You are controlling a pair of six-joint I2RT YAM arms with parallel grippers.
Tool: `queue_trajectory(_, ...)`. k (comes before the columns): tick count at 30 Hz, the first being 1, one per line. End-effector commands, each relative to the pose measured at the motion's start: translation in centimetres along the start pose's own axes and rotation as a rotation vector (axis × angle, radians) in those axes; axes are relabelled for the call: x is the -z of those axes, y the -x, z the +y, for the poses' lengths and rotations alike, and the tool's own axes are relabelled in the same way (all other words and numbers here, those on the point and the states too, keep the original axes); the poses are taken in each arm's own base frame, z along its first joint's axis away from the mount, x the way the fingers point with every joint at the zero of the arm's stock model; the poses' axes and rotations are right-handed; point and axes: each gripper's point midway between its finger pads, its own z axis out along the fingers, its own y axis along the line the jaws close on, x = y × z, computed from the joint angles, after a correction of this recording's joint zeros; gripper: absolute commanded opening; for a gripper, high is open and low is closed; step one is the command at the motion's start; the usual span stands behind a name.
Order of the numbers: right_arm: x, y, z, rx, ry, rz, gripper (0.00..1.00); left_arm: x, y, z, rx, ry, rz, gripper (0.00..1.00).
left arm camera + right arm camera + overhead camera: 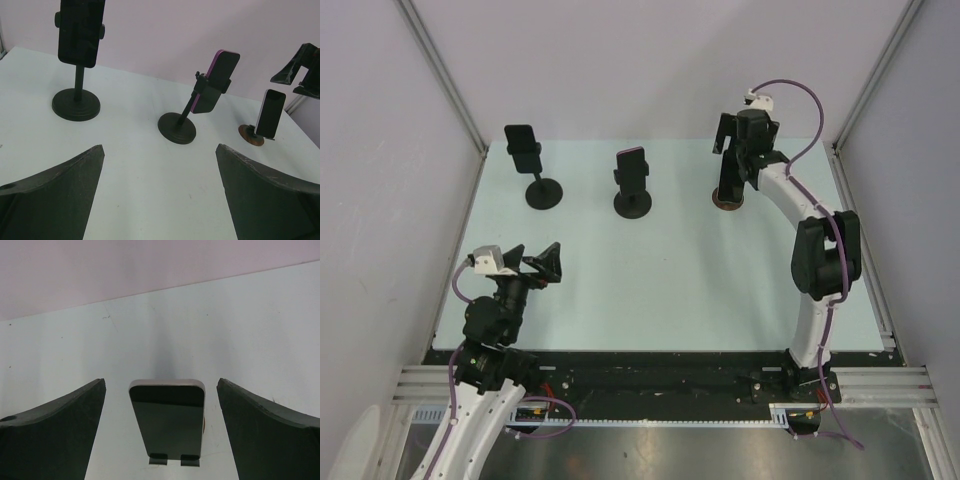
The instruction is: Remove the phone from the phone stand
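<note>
Three phones stand on stands along the back of the table. A dark phone with a pale rim (170, 420) leans in a low round brown stand (727, 203) at the right, held by two small clips at its foot. My right gripper (161, 382) is open and just short of this phone's top, lined up with it but with the fingers not yet around it. Also at the back are a purple-edged phone (217, 80) clamped on the middle black stand (633, 203) and a black phone (80, 30) on the left black stand (544, 193). My left gripper (160, 147) is open and empty over the near left of the table.
White walls close in the pale table (660, 290) on the left, back and right. A metal rail (660, 380) with the arm bases runs along the near edge. The right arm (820, 250) arches over the table's right side.
</note>
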Motion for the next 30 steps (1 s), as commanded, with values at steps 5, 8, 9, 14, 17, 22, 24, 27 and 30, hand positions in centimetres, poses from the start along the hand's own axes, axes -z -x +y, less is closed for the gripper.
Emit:
queue_trajectory(5, -1.3, -0.7, -0.5, 0.023, -0.079, 0.015, 1.00, 0.0, 2.0, -0.5, -0.003, -0.012, -0.043, 1.00)
queue_trajectory(8, -1.8, -2.1, -0.4, 0.036, -0.074, 0.050, 1.00, 0.0, 2.0, -0.5, -0.003, -0.011, -0.043, 1.00)
queue_trajectory(9, -1.9, -2.3, -0.4, 0.033, -0.072, 0.057, 1.00, 0.0, 2.0, -0.4, -0.003, -0.008, -0.044, 1.00)
queue_trajectory(14, -2.6, -3.7, -0.1, 0.035, -0.063, 0.084, 1.00, 0.0, 1.8, -0.4, -0.002, -0.008, -0.040, 1.00)
queue_trajectory(17, -2.8, -4.4, -0.1, 0.040, -0.065, 0.097, 0.99, 0.0, 1.9, -0.5, 0.001, -0.009, -0.042, 1.00)
queue_trajectory(22, -2.6, -4.6, -0.1, 0.048, -0.063, 0.108, 0.94, 0.0, 1.9, -0.4, -0.001, -0.005, -0.042, 1.00)
queue_trajectory(24, -2.4, -4.6, 0.0, 0.057, -0.055, 0.108, 0.87, 0.0, 1.8, -0.4, -0.001, -0.005, -0.041, 1.00)
queue_trajectory(27, -1.9, -4.1, 0.1, 0.057, -0.042, 0.098, 0.73, 0.0, 1.8, -0.4, -0.001, -0.005, -0.041, 1.00)
queue_trajectory(30, -1.3, -3.4, 0.2, 0.057, -0.032, 0.089, 0.57, 0.0, 1.8, -0.4, -0.001, -0.005, -0.041, 1.00)
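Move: The phone I'm going for stands upright in its stand right under my open right hand: its middle is about 11 cm below and perhaps 1 cm nearer me, with no real sideways offset. The stand's brown base sits straight below my hand, some 20 cm down. The middle phone is roughly 29 cm to the left and 3 cm nearer, also about 11 cm lower. From my left hand, the phone I want lies some 33 cm ahead, 46 cm to the right and 14 cm down. I lower my right hand nearly straight down about 7 cm, tipping the fingers some 10 degrees further down, so that they straddle the upper part of the phone. Then I stop there and close them partway, until the pads meet the phone's left and right edges and pinch it. ##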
